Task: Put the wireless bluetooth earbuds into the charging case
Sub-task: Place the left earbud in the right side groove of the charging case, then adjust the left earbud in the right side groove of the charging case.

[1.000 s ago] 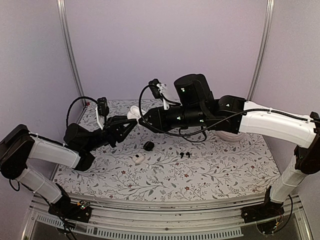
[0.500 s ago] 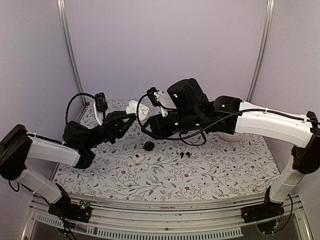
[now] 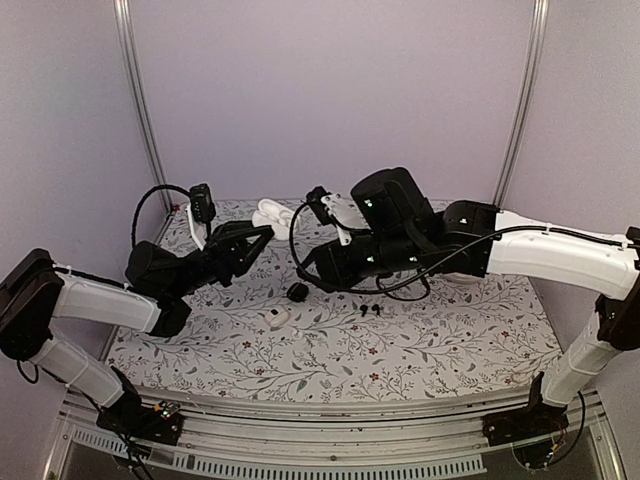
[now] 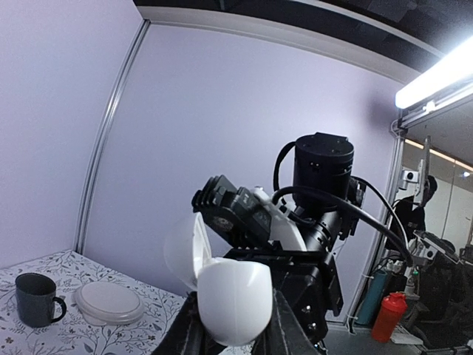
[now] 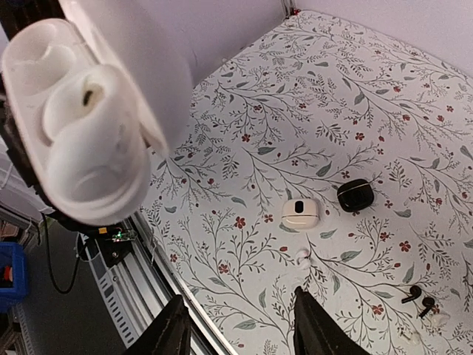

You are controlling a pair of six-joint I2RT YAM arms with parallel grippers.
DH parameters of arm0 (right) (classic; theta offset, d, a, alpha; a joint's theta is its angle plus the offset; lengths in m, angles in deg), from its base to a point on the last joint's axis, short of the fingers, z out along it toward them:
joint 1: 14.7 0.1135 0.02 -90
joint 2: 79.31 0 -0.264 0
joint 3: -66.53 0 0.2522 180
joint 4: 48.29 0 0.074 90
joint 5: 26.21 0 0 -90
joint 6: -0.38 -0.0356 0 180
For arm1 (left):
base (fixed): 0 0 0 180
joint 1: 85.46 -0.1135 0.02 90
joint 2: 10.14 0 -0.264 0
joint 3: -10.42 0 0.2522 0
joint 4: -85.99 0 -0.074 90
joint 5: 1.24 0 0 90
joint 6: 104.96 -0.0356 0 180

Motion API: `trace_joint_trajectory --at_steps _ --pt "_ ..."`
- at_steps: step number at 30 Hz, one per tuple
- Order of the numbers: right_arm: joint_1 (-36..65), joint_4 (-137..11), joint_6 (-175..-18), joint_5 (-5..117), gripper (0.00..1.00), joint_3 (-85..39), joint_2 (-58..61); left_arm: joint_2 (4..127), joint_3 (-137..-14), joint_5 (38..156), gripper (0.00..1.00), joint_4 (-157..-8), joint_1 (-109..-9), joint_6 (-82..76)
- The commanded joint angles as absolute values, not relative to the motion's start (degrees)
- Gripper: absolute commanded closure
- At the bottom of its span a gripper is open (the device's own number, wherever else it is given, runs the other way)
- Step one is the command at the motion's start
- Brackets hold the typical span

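My left gripper (image 3: 262, 232) is shut on the white charging case (image 3: 270, 212) and holds it in the air with the lid open. In the left wrist view the case (image 4: 233, 299) fills the space between the fingers. The right wrist view shows the case (image 5: 81, 126) from above, with a white earbud (image 5: 96, 96) seated in it. My right gripper (image 3: 310, 268) hangs to the right of the case, apart from it. Its jaws (image 5: 240, 329) stand open with nothing between them. On the table lie a loose white earbud (image 5: 301, 256) and a pair of black earbuds (image 3: 370, 310).
A black case (image 3: 297, 291) and a small white case (image 3: 277, 317) lie on the flowered table (image 3: 450, 345) below the grippers. A dark mug (image 4: 35, 299) and a white round dish (image 4: 109, 302) stand at the table's far side.
My right gripper has drawn back from the charging case, to the right and downward, and its jaws have widened. The left gripper has lifted the case a little.
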State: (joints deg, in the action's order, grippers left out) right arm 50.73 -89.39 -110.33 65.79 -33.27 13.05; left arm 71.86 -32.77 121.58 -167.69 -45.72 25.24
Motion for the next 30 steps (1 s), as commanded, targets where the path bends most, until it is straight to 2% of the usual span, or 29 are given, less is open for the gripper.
trace_joint_trajectory --at_steps 1,6,16,21,30 --pt "49.4 -83.8 -109.9 61.8 0.51 -29.4 5.4 71.6 -33.0 123.6 1.0 -184.7 -45.8 24.5" --pt "47.5 -79.9 -113.1 56.4 0.6 -28.7 2.6 71.8 -32.8 126.1 1.0 -184.7 -45.9 24.3" --pt "46.8 -77.4 -122.2 53.9 0.73 -32.6 6.5 72.1 -32.5 127.3 1.0 -184.6 -45.9 24.0" --pt "45.8 -76.6 -126.1 55.4 0.76 -32.3 6.6 72.2 -32.5 127.7 1.0 -184.6 -45.9 23.7" --pt "44.8 -74.3 -126.5 53.9 0.76 -30.6 6.3 72.7 -33.0 127.6 1.0 -184.6 -45.8 24.0"
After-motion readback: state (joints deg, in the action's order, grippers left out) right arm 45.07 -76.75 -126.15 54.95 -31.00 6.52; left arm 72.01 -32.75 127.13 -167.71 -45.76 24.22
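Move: The charging case, lid open, is held in the left gripper, its middle roughly 3 cm to the right of the left hand, 2 cm ahead and 1 cm above. From the empty right gripper the case lies about 7 cm left, 3 cm ahead and 8 cm higher. On the table some 26 cm below the right hand, a white box sits 11 cm ahead and 9 cm left, and a black case 20 cm ahead and 4 cm left. Lift the empty right gripper about 8 cm to bring it level with the charging case, swinging out to the right first and then partly back left. Tilt its fingers up some 25 degrees towards level and close them about halfway from their present gap, on nothing. With the left gripper keep hold of the case and ease it back about 1.5 cm. ##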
